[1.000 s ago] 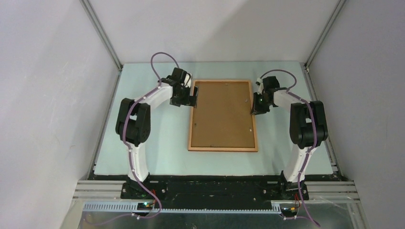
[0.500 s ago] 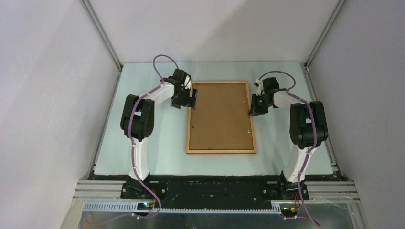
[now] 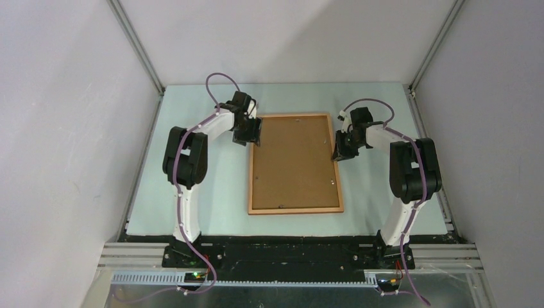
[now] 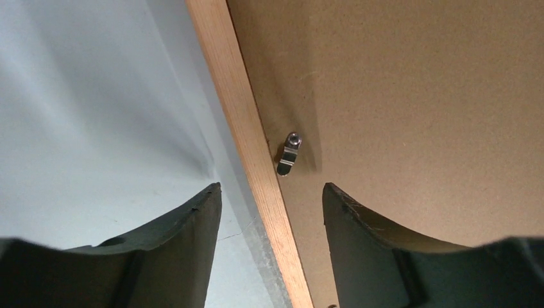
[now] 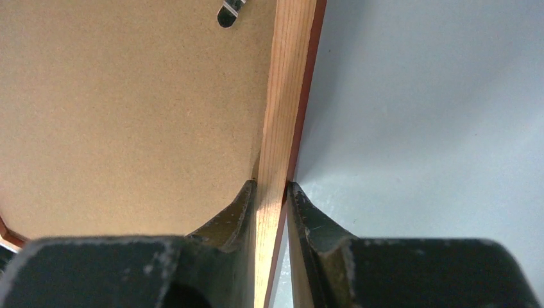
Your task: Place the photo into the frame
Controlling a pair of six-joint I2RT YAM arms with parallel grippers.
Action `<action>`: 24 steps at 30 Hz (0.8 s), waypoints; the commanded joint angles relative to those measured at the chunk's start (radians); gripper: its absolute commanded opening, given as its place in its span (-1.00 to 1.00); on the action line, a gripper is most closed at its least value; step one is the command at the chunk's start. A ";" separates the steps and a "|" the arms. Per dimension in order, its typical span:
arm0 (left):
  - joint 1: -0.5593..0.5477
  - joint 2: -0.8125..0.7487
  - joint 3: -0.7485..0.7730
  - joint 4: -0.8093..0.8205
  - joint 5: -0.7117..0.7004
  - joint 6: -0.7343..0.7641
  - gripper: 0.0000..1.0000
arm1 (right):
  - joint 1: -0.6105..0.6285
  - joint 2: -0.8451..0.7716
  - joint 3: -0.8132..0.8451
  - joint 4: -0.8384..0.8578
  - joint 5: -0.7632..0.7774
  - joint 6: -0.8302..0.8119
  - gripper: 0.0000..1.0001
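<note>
The frame lies face down on the table, filled by a brown backing board. The photo is hidden from every view. My left gripper stands at the frame's upper left rail. In the left wrist view its jaws are open and straddle the wooden rail, with a gap on each side. My right gripper is at the right rail. In the right wrist view it is shut on that rail, one finger on the board side and one on the outside.
The pale green table is boxed in by grey walls with metal posts at the back corners. Small metal turn clips sit on the backing board by the rails, one also near the right rail.
The frame has slid toward the near edge and slightly left with the right gripper holding it. The left jaws have narrowed around the left rail.
</note>
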 commanded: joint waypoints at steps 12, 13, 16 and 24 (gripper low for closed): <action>0.018 0.041 0.074 -0.008 -0.022 0.035 -0.01 | -0.005 -0.019 -0.012 -0.058 -0.085 -0.033 -1.00; 0.018 0.044 0.078 -0.009 -0.022 0.037 -0.03 | -0.005 -0.016 -0.012 -0.057 -0.086 -0.034 -1.00; 0.020 0.061 0.100 -0.009 -0.018 0.036 -0.09 | -0.007 -0.015 -0.012 -0.058 -0.086 -0.033 -1.00; 0.020 0.098 0.140 -0.009 -0.004 0.034 -0.32 | -0.006 -0.013 -0.012 -0.060 -0.087 -0.035 -1.00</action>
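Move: The left hand stands just above the frame's left rail, with that stretch of rail between its open fingers. The metal clip it goes for lies about 2 cm ahead, 1 cm to the right and 1 cm lower. The lower left clip is some 12 cm back and 1 cm right; the top clip is about 8 cm ahead and 14 cm right. From the right hand, the same clip is some 7 cm ahead and 24 cm left, about level. The left hand's inner finger comes against the clip's free end and pushes it round towards the rail: the hand sinks barely 1 cm, then slides about 1.5 cm forward along the rail while its fingers close by roughly half. The right fingers keep their pinch on the right rail and hold still. ##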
